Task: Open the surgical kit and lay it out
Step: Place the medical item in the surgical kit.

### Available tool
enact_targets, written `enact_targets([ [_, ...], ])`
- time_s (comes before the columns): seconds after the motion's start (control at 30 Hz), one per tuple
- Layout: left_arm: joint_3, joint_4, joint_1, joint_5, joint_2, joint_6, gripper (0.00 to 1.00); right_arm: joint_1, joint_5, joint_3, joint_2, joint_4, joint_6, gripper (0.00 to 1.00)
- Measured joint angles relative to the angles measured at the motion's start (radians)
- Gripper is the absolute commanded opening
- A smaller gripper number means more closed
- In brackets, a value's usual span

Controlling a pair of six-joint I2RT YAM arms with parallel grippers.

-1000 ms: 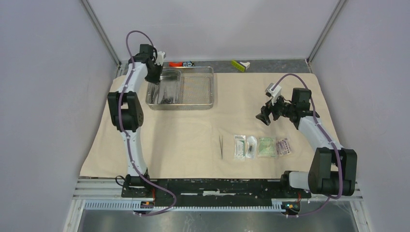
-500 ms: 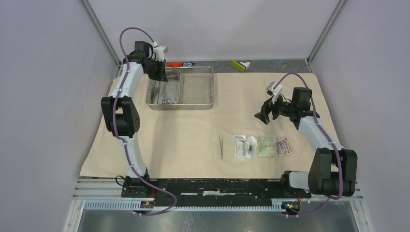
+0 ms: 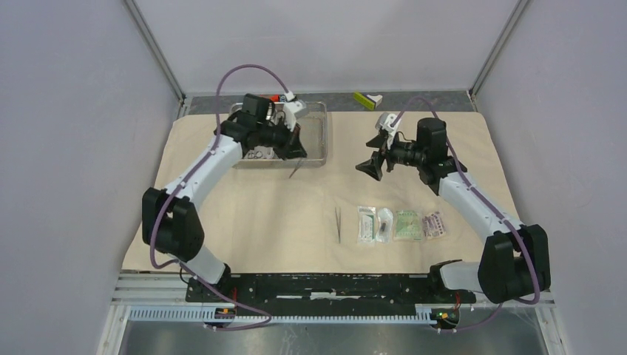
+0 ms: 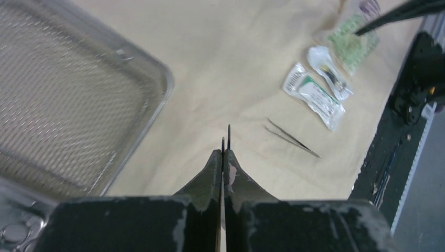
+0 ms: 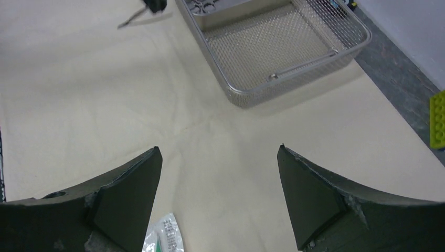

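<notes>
The beige cloth wrap [image 3: 244, 207] lies spread flat on the table. The steel tray [image 3: 325, 137] stands at its far left, with scissors [image 3: 255, 154] in the smaller inner tray. My left gripper [image 3: 297, 150] is shut on thin metal forceps [image 3: 296, 170], held above the tray's near right corner; their two tips stick out past my fingertips [image 4: 229, 134]. Tweezers [image 3: 338, 223] and several sealed packets [image 3: 399, 224] lie in a row near the front. My right gripper [image 3: 367, 168] is open and empty, above the cloth right of the tray.
A yellow-green and white object [image 3: 367, 99] lies on the grey strip past the cloth's far edge. Small orange and black pieces [image 3: 275, 97] sit behind the tray. Bare cloth lies left of the tweezers. In the left wrist view the tweezers [image 4: 291, 139] lie to the right of my fingertips.
My left gripper has risen out of the inner tray with the forceps and swung right and nearer, over the tray's near right corner. My right gripper has moved left and farther, toward the tray.
</notes>
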Motion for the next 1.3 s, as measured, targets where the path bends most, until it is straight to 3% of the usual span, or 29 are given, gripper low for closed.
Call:
enact_targets([
  [0.13,-0.055,0.049,-0.169,-0.096,-0.08,0.018,0.02,0.051,0.001,0.011,0.028,0.13,0.138,0.85],
  [0.53,-0.145,0.203,-0.378,-0.421,-0.158,0.019,0.02,0.092,-0.047,-0.069,0.121,0.507,0.605,0.75],
  [0.87,-0.155,0.237,-0.455,-0.551,-0.169,0.018,0.02,0.096,-0.08,-0.101,0.188,0.661,0.782,0.57],
  [1.3,-0.156,0.244,-0.506,-0.612,-0.167,0.018,0.02,0.096,-0.126,-0.101,0.27,0.792,0.912,0.53],
])
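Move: The medical item, thin and steel, is still pinched in the left fingers, trailing about 3 cm back from them; the open right gripper it is taken to is some 19 cm right and 3 cm back. From the right hand the item lies about 19 cm left and level ahead, at similar height. The laid tweezers lie 7 cm left and 18 cm back of the right hand, the white packet 2 cm right and 18 cm back, both 16 cm below. Left hand carries the item about 10 cm right and back; right hand reaches 7 cm left towards it, half-closing. ##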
